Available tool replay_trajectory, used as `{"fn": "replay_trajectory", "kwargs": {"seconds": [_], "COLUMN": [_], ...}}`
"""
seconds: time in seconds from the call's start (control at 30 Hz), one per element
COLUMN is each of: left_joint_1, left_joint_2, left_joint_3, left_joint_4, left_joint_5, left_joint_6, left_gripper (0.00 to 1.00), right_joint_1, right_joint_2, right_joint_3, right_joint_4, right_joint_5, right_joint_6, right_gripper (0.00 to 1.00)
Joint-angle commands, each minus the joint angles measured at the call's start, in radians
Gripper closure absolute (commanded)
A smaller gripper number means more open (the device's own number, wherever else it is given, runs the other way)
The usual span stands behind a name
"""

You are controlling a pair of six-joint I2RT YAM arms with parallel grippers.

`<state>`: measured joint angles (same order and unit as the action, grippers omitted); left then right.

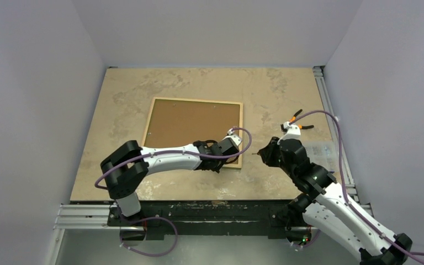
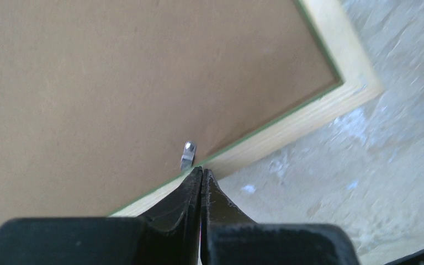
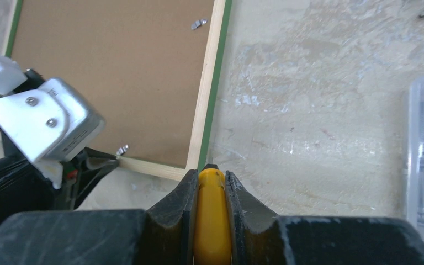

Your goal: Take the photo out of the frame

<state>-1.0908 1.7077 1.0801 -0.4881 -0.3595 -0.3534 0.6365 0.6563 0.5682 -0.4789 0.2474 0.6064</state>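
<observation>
The frame lies face down on the table, its light wood back rail edged in green. Inside it the photo shows only its brown fibreboard back; the print side is hidden. My left gripper is shut with nothing between its fingers, and its tips rest at the frame's near rail, right beside a small metal tab. My right gripper is shut on a yellow-handled tool and hovers just off the frame's near right corner.
A second metal tab sits on the fibreboard by the right rail. A clear plastic box lies right of the right arm, with orange-handled pliers beyond it. White walls close in the table on three sides.
</observation>
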Motion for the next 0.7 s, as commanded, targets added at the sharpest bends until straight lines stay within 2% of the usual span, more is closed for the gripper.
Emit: {"fn": "replay_trajectory", "kwargs": {"seconds": [0.0,0.13,0.27,0.4,0.43,0.53,0.67], "left_joint_1": [0.021,0.054,0.103,0.119,0.122,0.123,0.120], "left_joint_2": [0.058,0.074,0.098,0.073,0.055,-0.003,-0.027], "left_joint_3": [0.114,0.136,0.184,0.241,0.230,0.155,0.087], "left_joint_4": [0.054,0.111,0.187,0.145,0.141,0.162,0.184], "left_joint_5": [0.030,0.134,0.306,0.350,0.367,0.417,0.491], "left_joint_6": [-0.057,-0.114,-0.186,-0.117,-0.078,0.047,0.187], "left_gripper": [1.00,1.00,1.00,0.97,0.90,0.56,0.38], "right_joint_1": [0.004,0.004,0.003,0.003,0.003,0.003,0.004], "right_joint_2": [-0.077,-0.084,-0.076,-0.052,-0.048,-0.048,-0.047], "right_joint_3": [0.048,0.055,0.038,0.046,0.050,0.046,0.040], "right_joint_4": [-0.054,-0.085,-0.070,-0.064,-0.065,-0.055,-0.044], "right_joint_5": [0.111,0.123,0.103,0.079,0.079,0.085,0.095], "right_joint_6": [0.046,0.051,0.064,0.067,0.066,0.061,0.064], "right_gripper": [1.00,1.00,1.00,1.00,1.00,1.00,1.00]}}
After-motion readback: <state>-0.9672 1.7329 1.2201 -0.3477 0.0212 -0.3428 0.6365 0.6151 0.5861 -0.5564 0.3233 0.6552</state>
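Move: The frame's near right corner lies about 10 cm to the left hand's right, level with it in reach and 1 cm below, with the closed fingertips at the frame's near edge. A metal clip on the backing sits just 1 cm ahead of those fingertips; the screwdriver's tip hangs some 14 cm to the right, 4 cm ahead and 6 cm higher. From the right hand the same corner is roughly 7 cm left, level in reach and 10 cm below. The frame's near edge is left behind as the closed left fingertips come free beside the clip and travel about 8 cm right and somewhat forward, towards the near right corner, then rise some 5 cm, easing a little back. The hand tilts about 20 degrees, its fingers swinging to point more rightward, and opens a bit over halfway near the end. The right hand, still gripping the screwdriver, edges about 2 cm right, away from the frame. ##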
